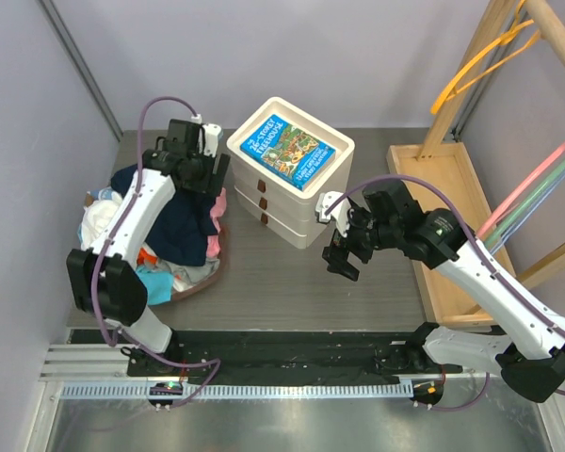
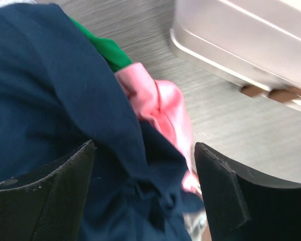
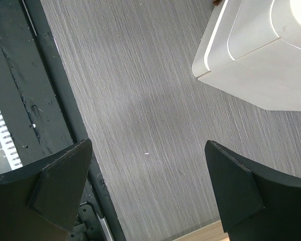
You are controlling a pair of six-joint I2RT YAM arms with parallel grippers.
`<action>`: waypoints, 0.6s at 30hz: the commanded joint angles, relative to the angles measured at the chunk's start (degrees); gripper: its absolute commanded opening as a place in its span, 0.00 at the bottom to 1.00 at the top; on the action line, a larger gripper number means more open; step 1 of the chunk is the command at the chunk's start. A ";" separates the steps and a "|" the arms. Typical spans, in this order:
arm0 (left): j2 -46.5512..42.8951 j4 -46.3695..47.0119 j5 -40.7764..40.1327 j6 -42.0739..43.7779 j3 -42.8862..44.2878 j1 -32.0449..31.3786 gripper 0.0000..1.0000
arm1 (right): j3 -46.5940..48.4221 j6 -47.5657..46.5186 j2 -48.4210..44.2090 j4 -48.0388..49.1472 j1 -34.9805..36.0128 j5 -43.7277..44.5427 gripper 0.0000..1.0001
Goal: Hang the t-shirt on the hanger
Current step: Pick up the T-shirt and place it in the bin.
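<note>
The dark navy t-shirt (image 1: 181, 224) lies bunched on top of a pile of clothes at the left of the table. My left gripper (image 1: 207, 181) is lowered onto the pile's far right side. In the left wrist view its jaws (image 2: 144, 148) stand apart, open, with crumpled navy t-shirt (image 2: 50, 95) folds between and under them. The orange-yellow hanger (image 1: 478, 56) hangs on the wooden rack at the top right. My right gripper (image 1: 343, 256) hovers open over the bare table in the middle, and nothing is between its fingers (image 3: 148, 146).
The pile sits in a round basket (image 1: 205, 279) with pink (image 2: 165, 103), green (image 2: 109, 51), white and turquoise garments. Stacked white boxes (image 1: 287, 193) with a book (image 1: 290, 149) on top stand at the centre back. A wooden tray (image 1: 452, 221) and coloured rods (image 1: 537, 188) are at the right.
</note>
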 commanded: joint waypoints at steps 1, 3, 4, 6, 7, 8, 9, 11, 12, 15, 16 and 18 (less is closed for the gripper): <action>1.61 4.79 -4.38 -2.72 0.53 0.07 0.73 | 0.11 0.69 -0.23 1.52 -0.52 -0.94 1.00; 1.88 4.80 -5.08 -2.98 0.09 0.16 0.62 | 0.20 0.86 -0.31 1.61 -0.52 -1.12 1.00; 1.79 4.53 -5.52 -3.07 0.35 0.07 0.45 | 0.29 0.95 -0.31 1.70 -0.61 -1.20 1.00; 0.83 3.31 -5.79 -3.07 1.66 0.33 0.24 | 0.55 1.56 -0.40 1.96 -0.69 -1.29 1.00; -0.74 2.87 -5.44 -2.98 2.19 0.42 0.11 | 0.73 1.65 -0.40 2.05 -0.70 -1.38 1.00; -2.06 2.43 -5.00 -3.07 2.63 0.42 0.05 | 1.08 1.92 -0.49 2.22 -0.70 -1.38 1.00; -3.30 1.29 -4.39 -3.07 3.94 0.42 0.01 | 1.43 2.35 -0.40 2.40 -0.70 -1.38 1.00; -6.97 -0.47 -2.28 -2.98 5.79 0.42 0.00 | 2.57 2.88 0.04 2.75 -0.70 -1.29 1.00; -8.04 -2.39 -1.84 -3.07 7.97 0.33 0.00 | 3.01 3.15 0.30 2.84 -0.70 -1.38 1.00; -11.82 -5.56 1.05 -3.07 12.20 0.42 0.00 | 5.38 4.38 1.35 3.80 -0.70 -1.64 1.00; -12.44 -8.19 4.81 -2.81 15.78 0.33 0.00 | 6.00 4.90 1.53 4.85 -0.78 -1.82 1.00; -13.76 -11.45 9.13 -1.05 19.75 0.33 0.00 | 6.44 5.69 0.92 7.22 -0.70 -1.82 1.00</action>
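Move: The fold of the navy T-shirt lies right under the left hand's open fingers; the shirt's middle is about 5 cm back, 7 cm left and 5 cm below. The pink cloth lies some 4 cm back, 1 cm right and 7 cm below, and the white drawer box about 1 cm ahead and 15 cm right, 8 cm lower. From the right hand the T-shirt is roughly 11 cm ahead, 36 cm left and 10 cm below. Left hand dips about 2 cm, shuts to pinch the navy T-shirt's fold, then rises quickly some 12 cm. ##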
